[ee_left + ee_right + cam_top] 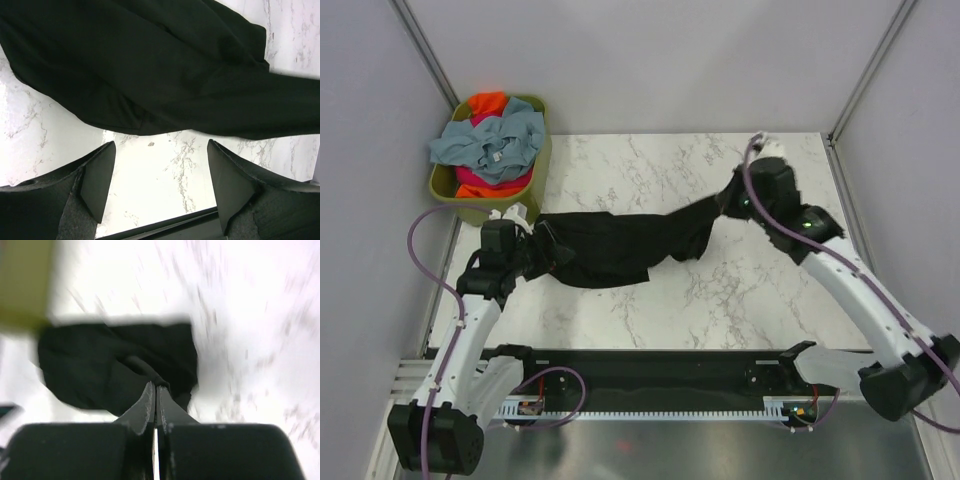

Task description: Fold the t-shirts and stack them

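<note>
The black t-shirt (620, 243) (165, 75) (100, 365) lies stretched in a long band across the marble table (740, 290). My right gripper (735, 197) (155, 385) is shut on a fold at the shirt's right end, which rises off the table towards it. At the shirt's left end my left gripper (546, 246) (160, 142) stands open. Bare marble shows between its fingers (97, 175), and the cloth's edge lies just beyond the tips. Other t-shirts, grey-blue (492, 140), orange (488, 102) and magenta-pink (478, 178), are heaped in the basket.
The olive-green plastic basket (544, 150) stands at the table's far left corner, just behind my left gripper. Grey walls close in both sides and the back. A black rail (650, 370) runs along the near edge between the arm bases.
</note>
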{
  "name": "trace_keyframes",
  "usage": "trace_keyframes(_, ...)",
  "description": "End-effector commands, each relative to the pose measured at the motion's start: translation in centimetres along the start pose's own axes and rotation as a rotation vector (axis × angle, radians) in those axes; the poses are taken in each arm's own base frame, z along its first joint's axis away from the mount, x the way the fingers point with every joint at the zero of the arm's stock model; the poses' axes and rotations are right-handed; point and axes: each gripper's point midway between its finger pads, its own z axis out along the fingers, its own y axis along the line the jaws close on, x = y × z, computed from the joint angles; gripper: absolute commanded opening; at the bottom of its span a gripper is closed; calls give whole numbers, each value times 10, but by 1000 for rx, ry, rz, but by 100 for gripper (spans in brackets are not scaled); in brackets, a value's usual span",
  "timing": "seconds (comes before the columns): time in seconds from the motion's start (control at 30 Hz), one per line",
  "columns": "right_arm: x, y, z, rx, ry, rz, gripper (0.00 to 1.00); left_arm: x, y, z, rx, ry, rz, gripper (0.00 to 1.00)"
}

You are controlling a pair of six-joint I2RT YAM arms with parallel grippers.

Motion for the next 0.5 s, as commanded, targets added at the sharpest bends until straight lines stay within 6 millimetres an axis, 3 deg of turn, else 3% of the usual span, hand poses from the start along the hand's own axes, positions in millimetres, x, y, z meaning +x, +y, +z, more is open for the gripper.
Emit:
trace_keyframes(0.0,-110,-1,-117,84,-357,0,0,-14,-7,-9,3,-59,51,81)
trace_keyframes(0.07,-127,-23,-147,191,-458,17,0,-12,-9,-9,0,-62,60,80)
trace_keyframes(0.1,-125,-27,-149,202,-460,9,0,-10,-10,-9,-2,-58,61,80)
trace_keyframes(0.3,-58,-49,-97,250,-265,-2,0,22,-14,11,-39,51,106,79)
trace_keyframes(0.47,-36,-60,-79,279,-209,5,0,57,-16,32,-81,126,172,86)
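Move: My right hand already pinches the black t-shirt's raised right end. The bare table I bring it towards is about 8 cm to the right, 2 cm back and 20 cm below, while the shirt's middle lies roughly 19 cm left, level forward and 20 cm down. From my left hand, open and empty, the shirt's middle is some 6 cm ahead, 11 cm right and 14 cm below; the green bin stands about 22 cm ahead, 14 cm left and 7 cm lower. With fingers still shut on the black t-shirt, I whip my right hand up about 21 cm and to the right, tipping the fingertips up some 30 degrees, then drop it about 15 cm over the bare table, tipping them back down. My left hand, fingers wide open, swings about 5 cm right and sinks 3 cm, turning slightly clockwise. ##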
